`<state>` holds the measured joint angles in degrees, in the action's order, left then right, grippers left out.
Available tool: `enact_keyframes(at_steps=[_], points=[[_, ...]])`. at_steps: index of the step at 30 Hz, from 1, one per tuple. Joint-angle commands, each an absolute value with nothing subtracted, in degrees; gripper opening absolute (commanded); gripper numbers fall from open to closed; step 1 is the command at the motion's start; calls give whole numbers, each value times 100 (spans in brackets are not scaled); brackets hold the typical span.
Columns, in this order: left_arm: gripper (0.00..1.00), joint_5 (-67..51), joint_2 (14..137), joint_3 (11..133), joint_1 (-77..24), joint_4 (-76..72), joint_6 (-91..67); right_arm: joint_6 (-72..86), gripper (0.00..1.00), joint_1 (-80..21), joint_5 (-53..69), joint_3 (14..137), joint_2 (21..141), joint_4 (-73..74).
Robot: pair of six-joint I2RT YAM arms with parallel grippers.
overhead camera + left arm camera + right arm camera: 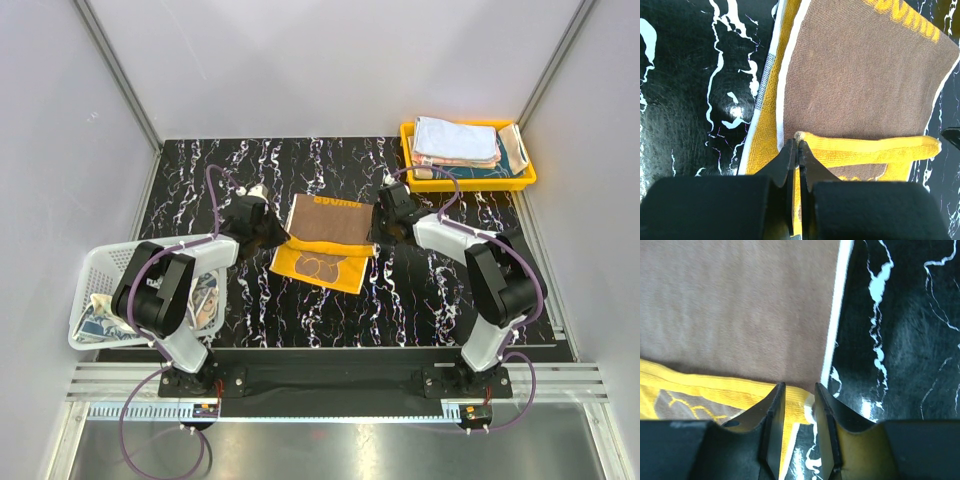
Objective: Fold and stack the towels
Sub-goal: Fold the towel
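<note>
A brown towel (328, 222) with yellow lettering and a yellow hem lies in the middle of the table, its near part folded so that the yellow-brown underside (320, 265) shows. At the towel's left edge, my left gripper (272, 238) is shut on a corner of the yellow hem (865, 150); its tips (799, 145) pinch the cloth tight. My right gripper (378, 232) is at the towel's right edge. There its jaws (799, 387) stand apart, with the yellow corner (797, 395) lying loose between them. The brown face (740, 305) fills the upper left of that view.
A yellow tray (520, 182) at the back right holds a stack of folded towels (455, 140). A white mesh basket (100, 265) at the near left has more cloths (200, 300) in it. Black marbled tabletop (420, 290) surrounds the towel.
</note>
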<state>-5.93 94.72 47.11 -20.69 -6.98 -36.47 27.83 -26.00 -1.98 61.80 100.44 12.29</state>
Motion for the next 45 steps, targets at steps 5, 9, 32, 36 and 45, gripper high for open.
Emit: enact_keyframes(at_steps=[5, 9, 32, 36, 45], points=[[0, -562, 9430, 4957, -2074, -853, -3507, 2742, 37, -2663, -246, 6179, 10037, 1275], [0, -563, 9439, 5001, -2074, -835, -3516, 2768, 37, -2663, -71, 6135, 10063, 1213], [0, -580, 9545, 5177, -2074, -782, -3516, 2848, 32, -2698, 237, 6021, 10178, 1248], [0, -589, 9562, 5238, -2066, -774, -3533, 2848, 21, -2690, 211, 6073, 10169, 1309], [0, -334, 9747, 6614, -2057, -291, -3367, 2611, 0, -2681, -377, 6907, 10002, 1871]])
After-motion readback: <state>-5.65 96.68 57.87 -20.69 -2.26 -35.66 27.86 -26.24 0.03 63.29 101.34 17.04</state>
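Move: The loose right corner of the towel's yellow edge lies just under the right hand, about 2 cm back and 2 cm down, between its part-open fingers. That edge's left end, some 20 cm to the right hand's left, is already pinched by the left hand. From the left hand, the towel's far left corner is roughly 11 cm ahead and 2 cm right; the right corner is about 20 cm right and 2 cm back. Easing back and down by about 2 cm each, the right hand brings its part-open fingers over the yellow edge's right corner, then shuts them and pinches it. The left hand keeps its pinch on the other end, rises about 1 cm and waits, then, as the right fingers shut, sets off up and forward towards the towel's far left corner, about 3.5 cm each way in all. ##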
